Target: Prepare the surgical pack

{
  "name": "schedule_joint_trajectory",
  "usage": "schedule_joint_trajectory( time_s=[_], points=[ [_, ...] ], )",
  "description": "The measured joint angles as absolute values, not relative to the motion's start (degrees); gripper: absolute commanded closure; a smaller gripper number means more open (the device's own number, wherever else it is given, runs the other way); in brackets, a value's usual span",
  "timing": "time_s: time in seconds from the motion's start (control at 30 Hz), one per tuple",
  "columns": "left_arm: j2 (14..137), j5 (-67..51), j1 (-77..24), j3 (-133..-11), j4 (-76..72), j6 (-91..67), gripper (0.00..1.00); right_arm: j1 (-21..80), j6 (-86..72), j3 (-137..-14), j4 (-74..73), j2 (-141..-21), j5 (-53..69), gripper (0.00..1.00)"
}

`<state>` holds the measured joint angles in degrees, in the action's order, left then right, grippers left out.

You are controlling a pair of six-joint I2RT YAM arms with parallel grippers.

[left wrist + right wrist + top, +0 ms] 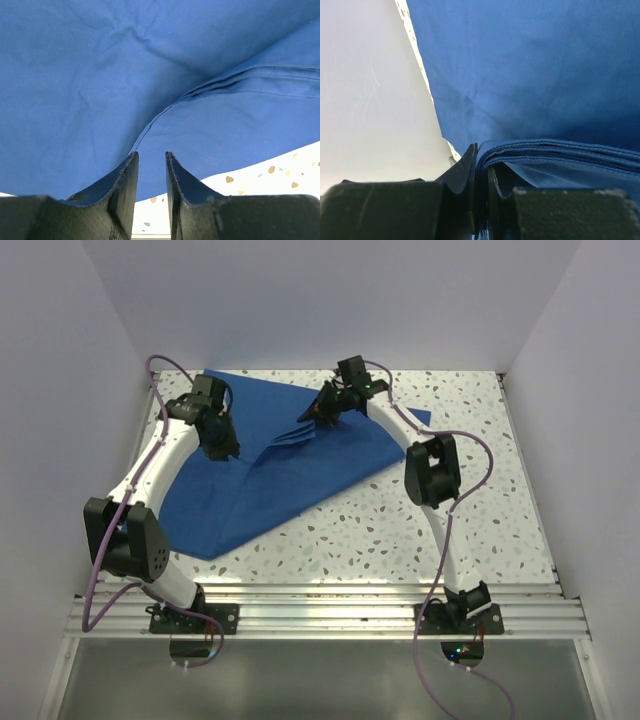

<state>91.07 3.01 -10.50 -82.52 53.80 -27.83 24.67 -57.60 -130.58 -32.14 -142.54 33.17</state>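
Of the surgical pack, only the large royal-blue drape [290,475] shows, spread on the speckled table with its far middle pulled up into bunched folds. My right gripper [322,412] is shut on those folds. In the right wrist view several hemmed layers of the drape [530,65] are pinched in the right gripper [481,150]. My left gripper [222,448] hovers over the drape's left part. In the left wrist view the left gripper [151,155] stands open with nothing in it, and a creased fold of the drape [75,75] lies just beyond the tips.
Bare speckled table [400,530] lies in front of and to the right of the drape. White walls [60,390] close in the left, back and right sides. An aluminium rail [320,610] with both arm bases runs along the near edge. Purple cables loop beside each arm.
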Motion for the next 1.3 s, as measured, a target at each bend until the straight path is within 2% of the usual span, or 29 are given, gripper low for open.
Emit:
schedule_joint_trajectory(
  time_s=[0.67,1.3],
  points=[
    [91.09,2.98,-10.17,-82.52,53.78,-27.83,0.67,24.71,-65.04,-134.30,-24.91,-147.52,33.76,1.00],
    [91.09,2.98,-10.13,-82.06,53.74,-27.81,0.67,23.00,-67.77,-134.30,-23.73,-148.24,29.47,1.00]
  ],
)
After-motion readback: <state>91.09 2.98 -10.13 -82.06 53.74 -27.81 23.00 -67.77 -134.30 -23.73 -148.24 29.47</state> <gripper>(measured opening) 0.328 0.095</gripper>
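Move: Straight ahead of the right hand, which already pinches the layered corner of the blue drape, the drape's far edge lies about 10 cm farther out and 12 cm lower. The drape's far left corner is some 14 cm ahead and 25 cm to the left, and its folded near edge some 18 cm back, straight behind, both on the table. From the left hand, that far-edge spot is about 24 cm ahead, 17 cm to the right and 15 cm below. Carrying the pinched layers onward above the table, the right hand goes forward about 5 cm towards the drape's far edge, veering slightly left at first and then back to the right, and ends a little lower. It turns clockwise some 10 degrees in the later part while its fingers keep their hold on the cloth. ##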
